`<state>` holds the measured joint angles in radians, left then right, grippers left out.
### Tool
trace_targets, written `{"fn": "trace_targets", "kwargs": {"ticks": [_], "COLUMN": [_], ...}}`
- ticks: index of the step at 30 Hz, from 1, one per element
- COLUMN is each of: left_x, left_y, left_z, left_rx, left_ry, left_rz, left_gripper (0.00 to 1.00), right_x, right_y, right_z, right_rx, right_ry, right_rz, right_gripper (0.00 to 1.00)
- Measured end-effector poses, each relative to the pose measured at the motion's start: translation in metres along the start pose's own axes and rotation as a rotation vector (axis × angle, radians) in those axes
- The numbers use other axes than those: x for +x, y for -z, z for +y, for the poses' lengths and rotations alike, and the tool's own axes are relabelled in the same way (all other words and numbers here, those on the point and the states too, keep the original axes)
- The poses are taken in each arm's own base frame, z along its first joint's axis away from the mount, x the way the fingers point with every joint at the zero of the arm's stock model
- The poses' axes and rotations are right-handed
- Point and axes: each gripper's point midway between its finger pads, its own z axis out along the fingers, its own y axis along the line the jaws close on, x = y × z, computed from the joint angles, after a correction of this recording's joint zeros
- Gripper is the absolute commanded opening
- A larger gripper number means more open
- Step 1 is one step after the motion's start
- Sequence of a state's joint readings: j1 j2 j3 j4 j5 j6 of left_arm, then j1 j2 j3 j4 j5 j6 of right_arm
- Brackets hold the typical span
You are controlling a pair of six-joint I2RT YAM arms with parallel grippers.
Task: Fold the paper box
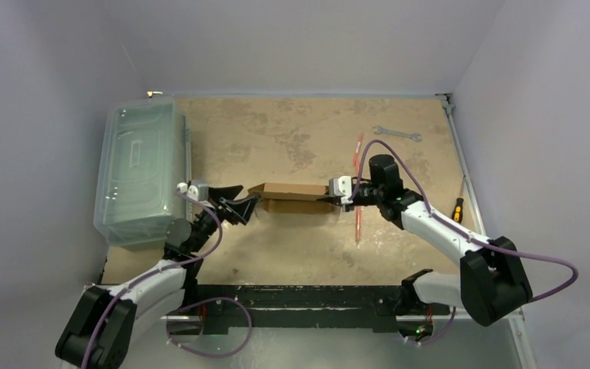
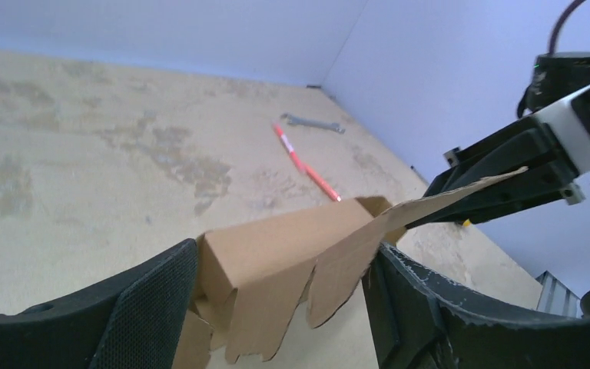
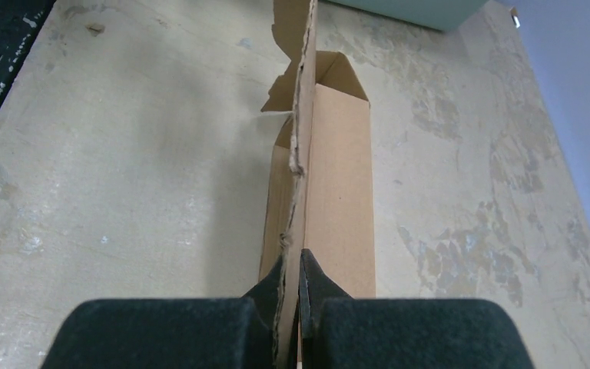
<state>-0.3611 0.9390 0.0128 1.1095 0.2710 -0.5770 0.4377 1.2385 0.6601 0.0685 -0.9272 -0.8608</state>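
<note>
The paper box (image 1: 292,197) is brown cardboard, partly folded, held up above mid-table between both arms. My right gripper (image 1: 338,197) is shut on an upright flap at the box's right end. In the right wrist view the flap's edge stands pinched in that gripper (image 3: 293,265), with the box body (image 3: 342,192) stretching away behind it. My left gripper (image 1: 243,203) is open at the box's left end. Its two fingers (image 2: 146,307) straddle the box (image 2: 276,246), whose jagged tabs hang between them. I cannot tell whether those fingers touch the cardboard.
A large clear plastic bin (image 1: 142,173) stands along the left edge. A wrench (image 1: 397,134) lies at the back right. A red pen (image 1: 358,150) lies just behind the right gripper, and a screwdriver (image 1: 457,209) is near the right edge.
</note>
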Motion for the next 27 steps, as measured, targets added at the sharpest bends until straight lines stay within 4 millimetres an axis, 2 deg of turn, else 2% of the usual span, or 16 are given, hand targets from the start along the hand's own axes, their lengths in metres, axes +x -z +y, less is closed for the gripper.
{"fn": "trace_targets", "kwargs": {"ticks": [2, 4, 11, 14, 17, 18, 19, 24, 27], "left_x": [-0.010, -0.011, 0.025, 0.028, 0.022, 0.020, 0.019, 0.022, 0.019], "left_y": [0.001, 0.002, -0.004, -0.010, -0.019, -0.023, -0.026, -0.035, -0.038], "left_z": [-0.007, -0.011, -0.015, -0.021, -0.023, -0.023, -0.021, -0.017, -0.018], "left_rx": [0.024, 0.038, 0.059, 0.073, 0.073, 0.070, 0.061, 0.057, 0.061], "left_ry": [-0.035, -0.058, -0.100, -0.136, -0.174, -0.185, -0.202, -0.246, -0.262], "left_rz": [-0.032, -0.036, 0.112, 0.143, 0.147, 0.152, 0.160, 0.203, 0.201], "left_gripper": [0.71, 0.68, 0.60, 0.41, 0.09, 0.00, 0.00, 0.00, 0.00], "right_x": [0.001, 0.001, 0.003, 0.004, 0.004, 0.004, 0.005, 0.003, -0.004], "right_y": [0.001, 0.002, 0.002, 0.002, 0.001, 0.001, 0.002, 0.005, 0.006], "right_z": [-0.001, -0.003, -0.004, -0.004, -0.003, -0.004, -0.004, -0.014, -0.021], "right_rx": [-0.002, 0.002, 0.003, -0.006, -0.019, -0.021, -0.023, -0.036, -0.067], "right_ry": [-0.021, -0.030, -0.063, -0.079, -0.096, -0.102, -0.109, -0.157, -0.180], "right_rz": [-0.001, -0.001, 0.002, 0.000, 0.003, 0.005, 0.010, 0.038, 0.060], "right_gripper": [0.00, 0.00, 0.00, 0.00, 0.00, 0.03, 0.08, 0.47, 0.62]}}
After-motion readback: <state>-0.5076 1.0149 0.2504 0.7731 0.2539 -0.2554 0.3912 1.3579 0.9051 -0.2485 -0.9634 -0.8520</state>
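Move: The left end of the box lid stands just beyond the left hand's open fingers, about 4 cm to its right and 1 cm farther out, roughly level. The middle of the box body is some 12 cm to the right, neither ahead nor back, and about 5 cm lower. The right hand already pinches the lid's right end, right at its fingertips; the nearer red pen lies some 8 cm right of that hand, 6 cm back and well below. Bring the left gripper about 4 cm to the right, easing slightly forward late on, and roll it nearly 20 degrees so its left side rises; shut the fingers on the lid's left end to pinch it. Keep the right hand almost still with its hold until the left has closed, then open it about halfway while moving it 1–2 cm forward and up. ##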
